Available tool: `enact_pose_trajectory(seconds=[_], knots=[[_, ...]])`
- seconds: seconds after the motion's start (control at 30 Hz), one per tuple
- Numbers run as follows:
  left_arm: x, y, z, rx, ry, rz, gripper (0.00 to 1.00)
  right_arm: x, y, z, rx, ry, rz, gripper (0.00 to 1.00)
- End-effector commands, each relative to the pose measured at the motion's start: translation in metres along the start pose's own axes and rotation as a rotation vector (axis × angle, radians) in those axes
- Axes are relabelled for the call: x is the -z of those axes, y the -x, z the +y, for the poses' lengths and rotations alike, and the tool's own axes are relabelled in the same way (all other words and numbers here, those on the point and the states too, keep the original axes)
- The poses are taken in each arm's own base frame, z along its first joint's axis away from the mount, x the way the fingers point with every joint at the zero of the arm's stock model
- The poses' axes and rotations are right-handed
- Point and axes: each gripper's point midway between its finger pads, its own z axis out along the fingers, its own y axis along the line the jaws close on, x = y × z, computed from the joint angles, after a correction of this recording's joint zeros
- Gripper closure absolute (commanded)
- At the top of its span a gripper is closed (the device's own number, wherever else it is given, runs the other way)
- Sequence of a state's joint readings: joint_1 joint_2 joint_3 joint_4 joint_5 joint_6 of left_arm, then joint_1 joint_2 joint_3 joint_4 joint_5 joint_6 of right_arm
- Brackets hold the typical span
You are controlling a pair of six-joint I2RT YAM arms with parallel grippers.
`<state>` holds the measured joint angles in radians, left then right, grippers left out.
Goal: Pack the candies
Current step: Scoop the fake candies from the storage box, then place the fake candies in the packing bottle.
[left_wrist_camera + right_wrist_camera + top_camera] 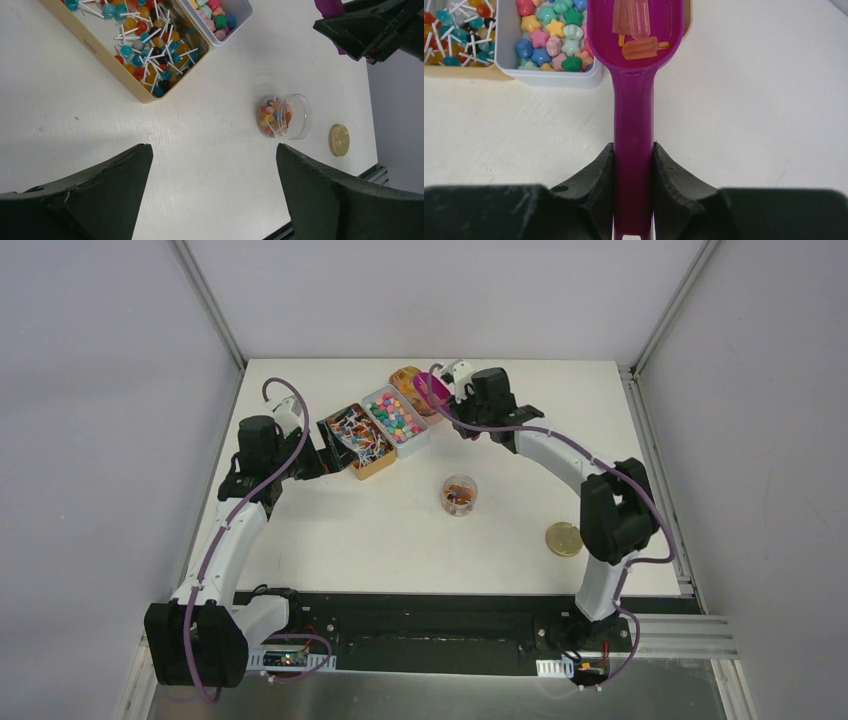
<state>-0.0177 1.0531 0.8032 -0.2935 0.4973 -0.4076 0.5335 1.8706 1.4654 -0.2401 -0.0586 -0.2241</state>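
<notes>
The candies (358, 435) are tiny round sweets on white sticks, heaped in a gold tin (372, 472); they also show in the left wrist view (150, 45). A small clear jar (459, 494) mid-table holds a few of them. My left gripper (212, 150) is open and empty, hovering over bare table just left of the tin (322, 455). My right gripper (633, 165) is shut on the handle of a magenta scoop (634, 50). The scoop bowl holds three popsicle-shaped sweets (644, 47) over an orange container (405, 380) at the back.
A white tub (420, 445) of star-shaped sweets (554, 40) sits between the gold tin and the orange container. A round gold lid (563, 539) lies to the right of the jar, near my right arm's elbow. Metal rails edge the table.
</notes>
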Motion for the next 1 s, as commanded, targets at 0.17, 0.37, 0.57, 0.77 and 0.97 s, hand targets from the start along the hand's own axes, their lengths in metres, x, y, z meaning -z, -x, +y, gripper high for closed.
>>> enact_pose_trajectory(seconds=[0.17, 0.37, 0.57, 0.77, 0.97], knots=[[0.005, 0.009, -0.005, -0.025, -0.013, -0.041, 0.01, 0.089, 0.015, 0.002, 0.068, -0.011, -0.086, 1.0], [0.007, 0.009, -0.007, -0.029, -0.021, -0.042, 0.01, 0.133, -0.007, 0.007, 0.1, -0.001, -0.044, 1.0], [0.008, 0.009, -0.008, -0.032, -0.029, -0.047, 0.01, 0.176, -0.026, 0.015, 0.192, 0.034, -0.023, 1.0], [0.009, 0.009, -0.01, -0.035, -0.034, -0.049, 0.01, 0.208, -0.044, 0.014, 0.282, 0.033, 0.027, 1.0], [0.009, 0.009, -0.01, -0.034, -0.035, -0.05, 0.01, 0.229, -0.064, 0.016, 0.383, 0.037, 0.079, 1.0]])
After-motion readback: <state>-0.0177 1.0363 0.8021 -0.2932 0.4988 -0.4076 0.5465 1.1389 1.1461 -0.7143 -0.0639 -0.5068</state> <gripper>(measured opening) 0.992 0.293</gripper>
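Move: The clear round jar that serves as the storage box stands about 15 cm back from the right hand, some 3 cm to its right and 10 cm below. The orange-candy box lies about 14 cm ahead and 8 cm left; the star-candy box is 8 cm ahead and 12 cm left; both are roughly 11 cm down. From the left hand the jar is about level in reach, 26 cm to the right and 15 cm below. The magenta scoop, already loaded with orange candies and still gripped by its handle, is carried clear of the orange-candy box by the right arm: steadily back about 17 cm, with some 11 cm to the right and 8 cm up, the climb easing off at the end. Its bowl comes towards the jar, the wrist turning some 10 degrees counter-clockwise and its left side dipping as much, mostly in the second half. ##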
